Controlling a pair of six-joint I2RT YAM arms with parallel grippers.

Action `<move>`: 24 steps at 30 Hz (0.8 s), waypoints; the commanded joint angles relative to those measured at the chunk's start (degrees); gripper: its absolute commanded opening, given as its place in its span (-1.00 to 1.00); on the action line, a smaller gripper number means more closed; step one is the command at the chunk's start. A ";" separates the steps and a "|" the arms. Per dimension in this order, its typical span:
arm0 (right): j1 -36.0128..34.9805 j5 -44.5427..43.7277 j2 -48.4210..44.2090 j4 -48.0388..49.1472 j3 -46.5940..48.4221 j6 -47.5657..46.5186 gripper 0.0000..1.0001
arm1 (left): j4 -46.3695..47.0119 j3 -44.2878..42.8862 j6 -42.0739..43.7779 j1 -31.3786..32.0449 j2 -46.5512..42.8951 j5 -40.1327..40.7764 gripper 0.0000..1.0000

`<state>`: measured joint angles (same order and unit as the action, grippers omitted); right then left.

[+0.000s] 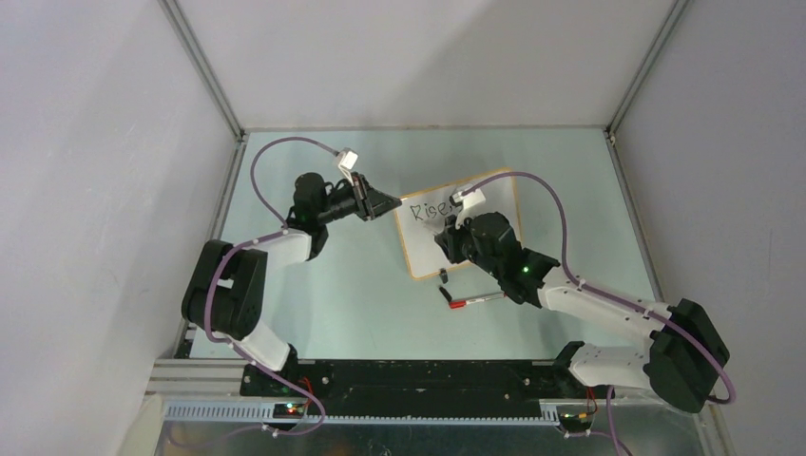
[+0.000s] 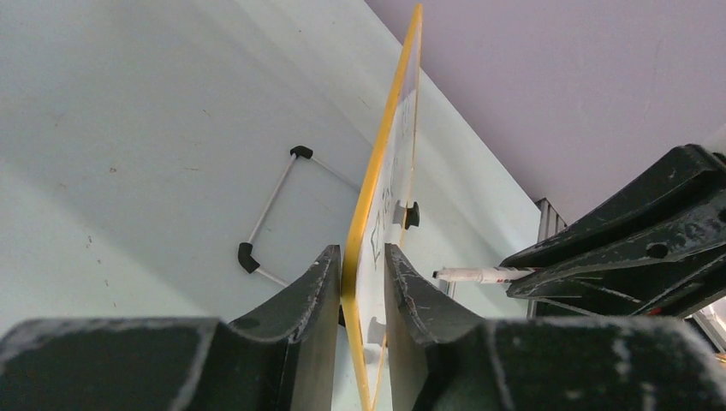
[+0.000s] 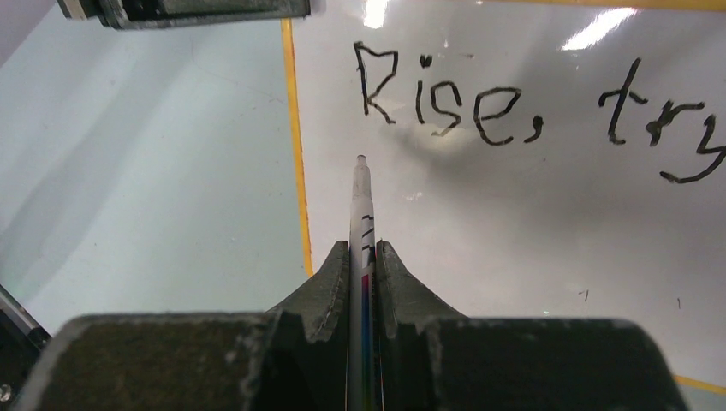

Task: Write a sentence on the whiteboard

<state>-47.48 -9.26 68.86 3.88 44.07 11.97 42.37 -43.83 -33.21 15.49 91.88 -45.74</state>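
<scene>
The whiteboard [image 1: 475, 223], white with an orange frame, sits mid-table with the sentence [image 3: 531, 111] in black reading "Rise, try" as far as the right wrist view shows. My left gripper [image 1: 393, 202] has its jaws closed over the board's left edge [image 2: 377, 184]; one finger lies on each side of the frame. My right gripper [image 3: 362, 248] is shut on a white marker [image 3: 360, 214]. The marker's tip hovers just below the "R", near the board's left side. In the top view the right wrist [image 1: 480, 237] covers much of the board.
A pen with a red end [image 1: 475, 301] lies on the table near the board's front corner. A white wire foot with black ends [image 2: 272, 201] sits beside the board. Grey walls enclose the table on three sides.
</scene>
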 commanded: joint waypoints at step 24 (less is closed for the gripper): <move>-1.12 -1.61 -0.72 0.46 -2.00 -0.18 -1.00 | -0.01 -2.09 1.39 0.33 0.26 -1.75 -1.00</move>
<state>-48.25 -10.15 67.64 2.39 42.00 11.97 42.22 -44.01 -32.97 15.64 92.84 -47.20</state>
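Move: At the board's upper left, the left fingers, part open, already straddle the whiteboard's edge, about 1 cm to the right of the hand point. "Rise," is some 7 cm right of that hand and 2 cm back, slightly lower. From the right hand, with its marker, the blank spot under "Rise," is about 4 cm ahead, 3 cm left, 3 cm lower; "Rise," is 7 cm ahead, 3 cm left, level; the black clip 7 cm back, straight below by about 9 cm. Closing almost shut, the left fingers pinch the whiteboard's edge, with the hand sinking only about half a centimetre. Meanwhile the right hand keeps its grip on the marker and eases down about 1.5 cm, also back and a little right, taking the marker tip down the board's slope away from "Rise,"; whether the tip touches can't be seen. ##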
